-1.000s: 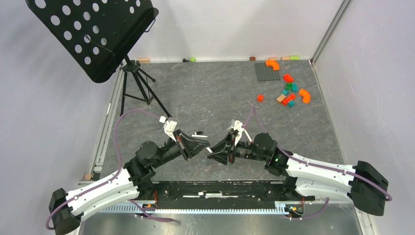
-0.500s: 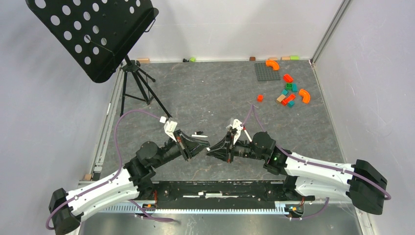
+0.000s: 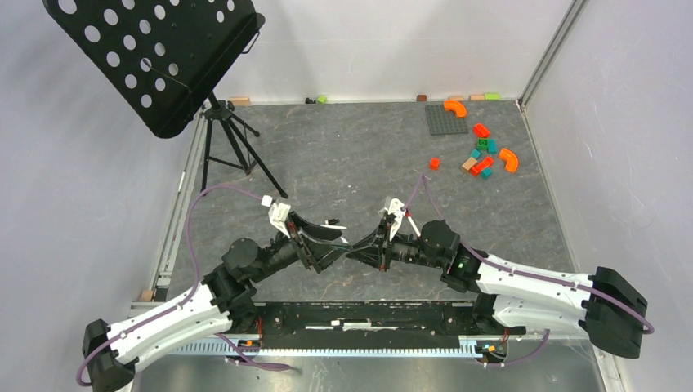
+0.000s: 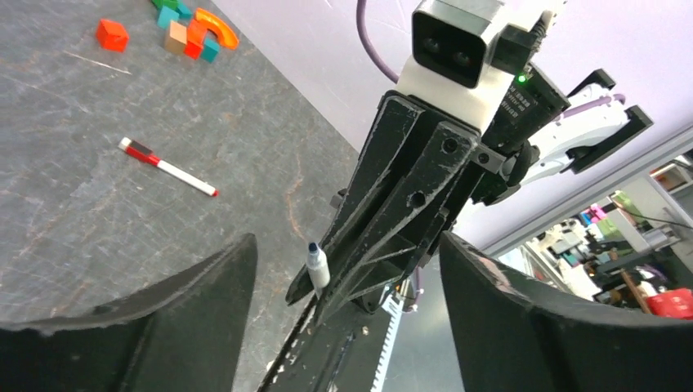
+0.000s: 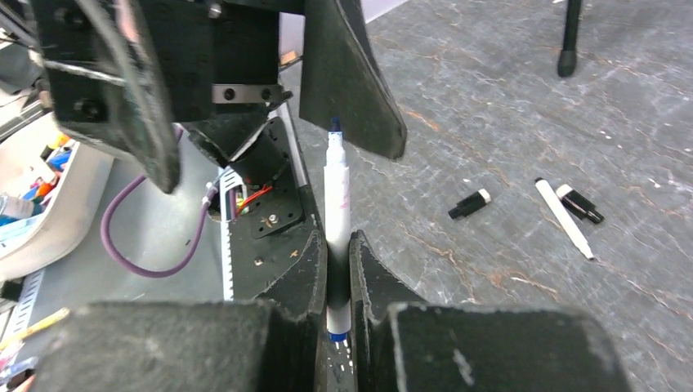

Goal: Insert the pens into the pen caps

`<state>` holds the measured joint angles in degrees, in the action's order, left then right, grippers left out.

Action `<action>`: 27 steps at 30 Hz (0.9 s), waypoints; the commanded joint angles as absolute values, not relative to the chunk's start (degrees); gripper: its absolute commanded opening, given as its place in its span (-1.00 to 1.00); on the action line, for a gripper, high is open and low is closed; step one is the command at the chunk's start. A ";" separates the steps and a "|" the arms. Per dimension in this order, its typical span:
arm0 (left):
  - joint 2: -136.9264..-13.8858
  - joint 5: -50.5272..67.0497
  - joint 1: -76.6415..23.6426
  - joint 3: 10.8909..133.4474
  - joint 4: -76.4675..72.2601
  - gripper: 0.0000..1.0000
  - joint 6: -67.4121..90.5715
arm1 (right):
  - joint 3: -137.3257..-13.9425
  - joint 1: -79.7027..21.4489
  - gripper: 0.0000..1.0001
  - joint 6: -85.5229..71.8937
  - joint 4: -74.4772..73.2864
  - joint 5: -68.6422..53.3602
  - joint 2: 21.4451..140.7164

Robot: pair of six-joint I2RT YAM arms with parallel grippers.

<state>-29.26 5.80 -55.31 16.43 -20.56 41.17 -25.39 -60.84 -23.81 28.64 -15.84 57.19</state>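
My right gripper (image 5: pixel 337 238) is shut on a white pen (image 5: pixel 336 192) that sticks out past its fingertips, dark tip forward. In the left wrist view the same pen's tip (image 4: pixel 317 263) shows beside the right gripper's fingers (image 4: pixel 392 204). My left gripper (image 4: pixel 347 245) stands open, its jaws wide on either side of that tip, touching nothing. Both grippers meet nose to nose (image 3: pixel 347 243) above the near middle of the table. A pen with red ends (image 4: pixel 167 167) lies on the table. A short black pen cap (image 5: pixel 468 204) and another white pen (image 5: pixel 564 219) lie farther off.
Coloured toy blocks (image 3: pixel 482 155) and a grey baseplate (image 3: pixel 446 119) sit at the back right. A black music stand (image 3: pixel 155 57) on a tripod (image 3: pixel 233 147) stands at the back left. White walls enclose the grey table (image 3: pixel 343 155).
My left gripper, shut before, has opened wide around the right gripper's tip. The right gripper has closed tighter on the white pen and edged slightly left.
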 commanded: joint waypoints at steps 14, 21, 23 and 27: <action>-31.25 -26.44 -55.29 31.31 26.49 0.99 40.74 | -20.88 -61.17 -1.00 -25.12 15.89 9.24 48.44; -43.38 -31.84 -55.28 39.83 37.14 0.98 41.72 | -20.65 -61.18 -1.00 -25.20 11.21 12.72 45.37; -47.19 -31.96 -55.25 41.97 39.53 0.95 41.84 | -20.24 -61.15 -1.00 -25.31 10.39 14.01 44.14; -54.66 -30.44 -54.81 44.43 40.62 0.93 40.79 | -20.14 -61.12 -1.00 -25.23 9.23 15.47 42.73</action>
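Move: The near black cap lies about 8 cm ahead of the emptied left hand, 6 cm to its left and 23 cm below. The uncapped white pen on the table is roughly 13 cm ahead and 3 cm left, the far black cap 16 cm ahead and 3 cm left. From the right hand, still gripping the blue-tipped pen, the near cap is some 9 cm ahead, 10 cm left and 19 cm down. Open left hand tips down, dropping 10 cm leftward towards the near black cap; right draws the pen rightward. ##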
